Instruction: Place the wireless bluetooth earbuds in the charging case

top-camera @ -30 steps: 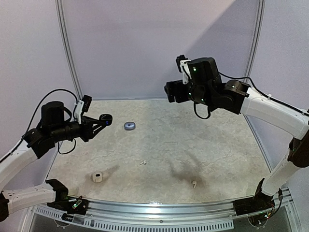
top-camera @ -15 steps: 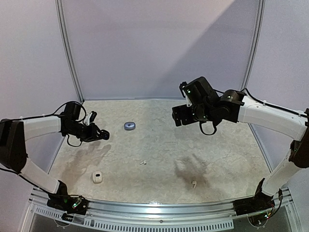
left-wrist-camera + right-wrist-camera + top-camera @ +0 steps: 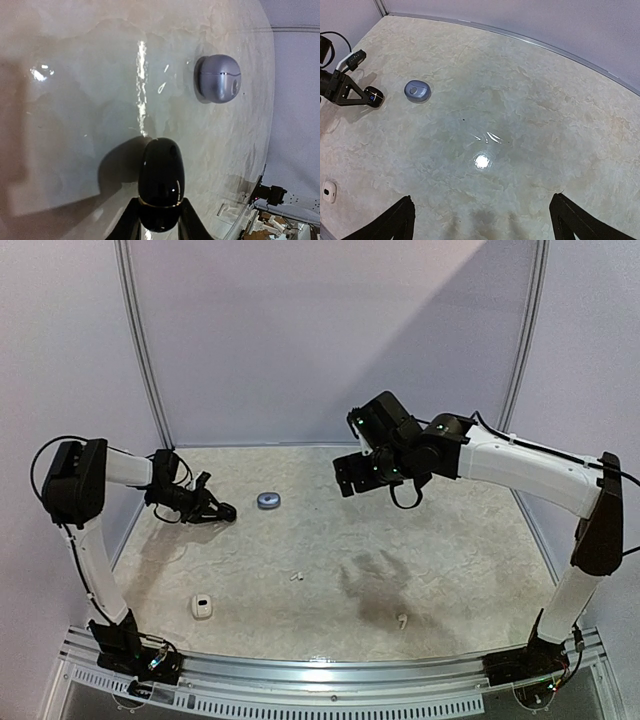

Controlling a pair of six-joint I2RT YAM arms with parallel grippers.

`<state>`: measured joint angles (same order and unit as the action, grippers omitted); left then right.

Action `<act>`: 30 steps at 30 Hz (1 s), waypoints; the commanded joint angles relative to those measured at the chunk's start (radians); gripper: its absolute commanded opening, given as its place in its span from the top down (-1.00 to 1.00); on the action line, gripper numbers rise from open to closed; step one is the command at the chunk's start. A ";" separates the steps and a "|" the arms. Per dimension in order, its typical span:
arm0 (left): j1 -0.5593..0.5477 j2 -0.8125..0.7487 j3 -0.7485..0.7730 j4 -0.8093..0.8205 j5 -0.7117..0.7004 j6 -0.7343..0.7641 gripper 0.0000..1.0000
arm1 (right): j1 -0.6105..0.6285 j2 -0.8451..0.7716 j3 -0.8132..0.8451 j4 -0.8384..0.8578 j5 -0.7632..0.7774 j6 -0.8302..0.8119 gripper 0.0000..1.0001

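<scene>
My left gripper (image 3: 161,212) is shut on a glossy black pebble-shaped charging case (image 3: 161,172), held low over the table at the back left (image 3: 222,511). A closed grey-blue case (image 3: 267,500) lies just to its right, also in the left wrist view (image 3: 218,78) and the right wrist view (image 3: 417,91). Two tiny white earbuds lie loose on the table, one near the middle (image 3: 296,576) and one at the front right (image 3: 402,620). My right gripper (image 3: 347,474) hangs high over the back middle, open and empty (image 3: 481,202).
A small white case (image 3: 202,606) sits at the front left, also at the left edge of the right wrist view (image 3: 328,190). Purple walls with metal posts close off the back and sides. A metal rail (image 3: 320,665) runs along the front edge.
The left arm has swung outward and lowered the black case close to the table beside the grey-blue case. The right gripper has come down, its jaws spreading slightly wider.
</scene>
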<state>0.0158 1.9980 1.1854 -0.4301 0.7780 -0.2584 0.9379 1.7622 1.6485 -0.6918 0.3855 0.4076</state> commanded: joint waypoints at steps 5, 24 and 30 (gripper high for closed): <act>0.055 0.016 0.009 -0.003 -0.026 -0.053 -0.93 | 0.001 0.023 0.043 -0.035 -0.012 0.016 -0.93; -0.471 -0.487 -0.099 -0.971 -0.702 0.722 -0.97 | 0.000 0.012 -0.016 0.011 -0.068 -0.080 -0.98; -0.669 -0.557 -0.184 -0.907 -0.682 0.917 -0.90 | 0.004 -0.025 -0.066 0.012 -0.079 -0.047 -0.98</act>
<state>-0.5747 1.5043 1.0317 -1.2892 0.1230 0.4545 0.9379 1.7847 1.6218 -0.6868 0.3241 0.3500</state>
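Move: The left fingers still hold the black charging case low at the table, its middle about 2 cm right of the hand point, with its resting spot right beneath. The white case, the next stop, lies about 24 cm back from the hand, almost in line and 2 cm lower; the blue case is 14 cm right and 4 cm ahead. From the right hand, the white case lies some 34 cm left, 17 cm back and 22 cm below. Open the left gripper wide to leave the black case on the table, and draw the fingers off about 4 cm to the left as they rise. Then swing back some 25 cm towards the white case, arching up and sinking again over the last stretch, while turning clockwise and tipping the fingers to point nearly straight down, open. ##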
